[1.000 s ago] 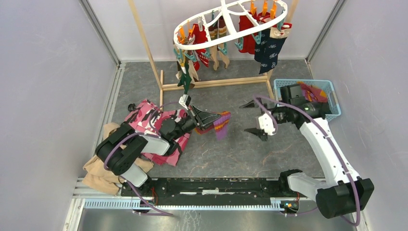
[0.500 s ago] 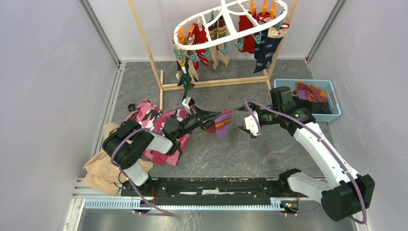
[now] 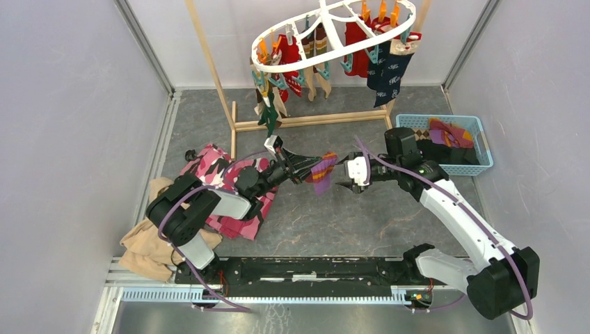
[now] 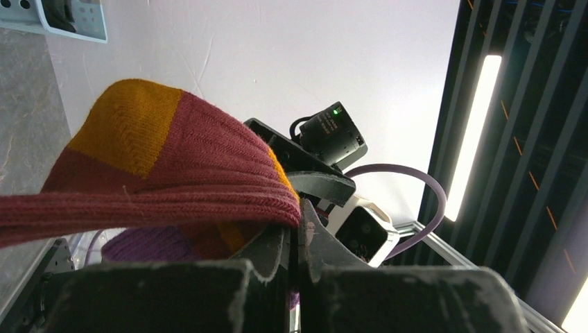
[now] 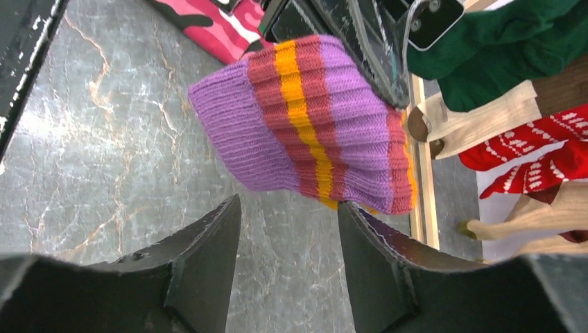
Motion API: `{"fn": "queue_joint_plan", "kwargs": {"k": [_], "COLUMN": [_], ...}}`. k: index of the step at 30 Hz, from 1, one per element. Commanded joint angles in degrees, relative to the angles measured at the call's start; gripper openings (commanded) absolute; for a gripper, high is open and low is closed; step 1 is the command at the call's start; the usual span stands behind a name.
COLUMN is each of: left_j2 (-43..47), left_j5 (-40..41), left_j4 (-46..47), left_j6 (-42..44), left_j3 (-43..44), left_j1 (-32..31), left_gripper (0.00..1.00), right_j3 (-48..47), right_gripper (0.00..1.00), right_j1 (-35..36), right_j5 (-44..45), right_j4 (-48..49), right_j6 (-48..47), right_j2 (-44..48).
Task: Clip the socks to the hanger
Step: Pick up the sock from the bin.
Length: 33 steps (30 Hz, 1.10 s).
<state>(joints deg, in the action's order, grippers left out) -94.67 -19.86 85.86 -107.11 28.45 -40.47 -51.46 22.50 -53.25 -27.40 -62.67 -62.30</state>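
A purple-maroon sock (image 3: 322, 172) with yellow stripes hangs above the floor, and my left gripper (image 3: 305, 167) is shut on its maroon end. The left wrist view shows the sock (image 4: 173, 173) draped over the closed left gripper (image 4: 299, 225). My right gripper (image 3: 341, 175) is at the sock's free end, jaws open. In the right wrist view the striped cuff (image 5: 312, 132) hangs just above the right gripper (image 5: 288, 202) and brushes the tip of one finger (image 5: 360, 229). The white oval hanger (image 3: 306, 66) hangs at the back with several socks clipped on, among them red (image 3: 289, 52) and navy (image 3: 386, 69).
A wooden pole rack (image 3: 313, 120) stands under the hanger. The blue basket (image 3: 485, 142) at the right holds more socks (image 3: 449, 132). A pink camouflage cloth (image 3: 216, 167) and a tan cloth (image 3: 142, 247) lie under the left arm. Grey walls close in both sides.
My right arm has edged left to the sock's free end, and its jaws have narrowed. The left gripper has raised the sock slightly toward it.
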Motion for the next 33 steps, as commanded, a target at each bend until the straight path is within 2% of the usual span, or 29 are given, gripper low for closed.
{"fn": "queue_joint_plan", "kwargs": {"k": [1, 9, 13, 18, 22, 28, 31, 33], "left_j2": [2.0, 1.9, 1.7, 1.8, 1.8, 1.4, 1.2, 1.2], "left_j5": [-1.4, -1.8, -2.0, -2.0, -1.9, -1.9, -1.9, -1.8], "left_j4": [7.9, 5.5, 5.0, 5.0, 5.1, 5.1, 5.1, 4.9], "left_j6": [1.5, 4.3, 5.1, 5.7, 6.1, 6.5, 6.7, 7.1], "left_j3": [1.8, 2.4, 2.6, 2.1, 2.1, 2.6, 2.8, 2.7], "left_j1": [0.2, 0.2, 0.2, 0.2, 0.2, 0.2, 0.2, 0.2], "left_gripper": [0.02, 0.02, 0.02, 0.02, 0.02, 0.02, 0.02, 0.02], "right_j3": [-1.5, -0.1, 2.2, 4.3, 6.3, 8.7, 8.9, 8.8], "right_gripper": [0.58, 0.51, 0.52, 0.51, 0.48, 0.48, 0.40, 0.39], "right_j1": [0.8, 1.2, 1.3, 0.6, -1.4, -2.7, -2.7, -2.8], "right_j5": [-4.7, -6.7, -4.0, 3.5, 4.4, -4.1, -7.8, -9.2], "right_j4": [2.9, 9.3, 17.6, 24.8, 30.4, 37.0, 38.6, 38.5], "right_j6": [5.0, 17.1, 28.0, 38.5, 46.0, 52.6, 54.1, 54.1], "right_j2": [0.4, -0.8, -1.5, -1.7, -1.6, -1.2, -1.0, -0.8]}}
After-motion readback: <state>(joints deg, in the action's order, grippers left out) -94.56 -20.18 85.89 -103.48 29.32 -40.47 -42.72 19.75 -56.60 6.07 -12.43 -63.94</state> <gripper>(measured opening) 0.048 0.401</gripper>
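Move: The held sock is pinched in the left fingers, its middle about 3 cm below that hand and 1 cm back, level sideways. From the right hand it lies some 5 cm left, 1 cm ahead and 1 cm higher. The camouflage cloth is about 32 cm left and 2 cm back of the right hand, the bin roughly 36 cm right and 14 cm ahead, and the wooden base bar's middle 24 cm ahead and 6 cm left, all around 20 cm lower. The sock stays pinched in the left hand, which holds in place while the right hand closes in on its free part. The right hand first eases left and slightly back, then swings forward, ending about 3 cm away, forward, left and up in like parts; its fingers level out, turn a bit clockwise and roll some 25 degrees while narrowing from over half open to less, without shutting. ##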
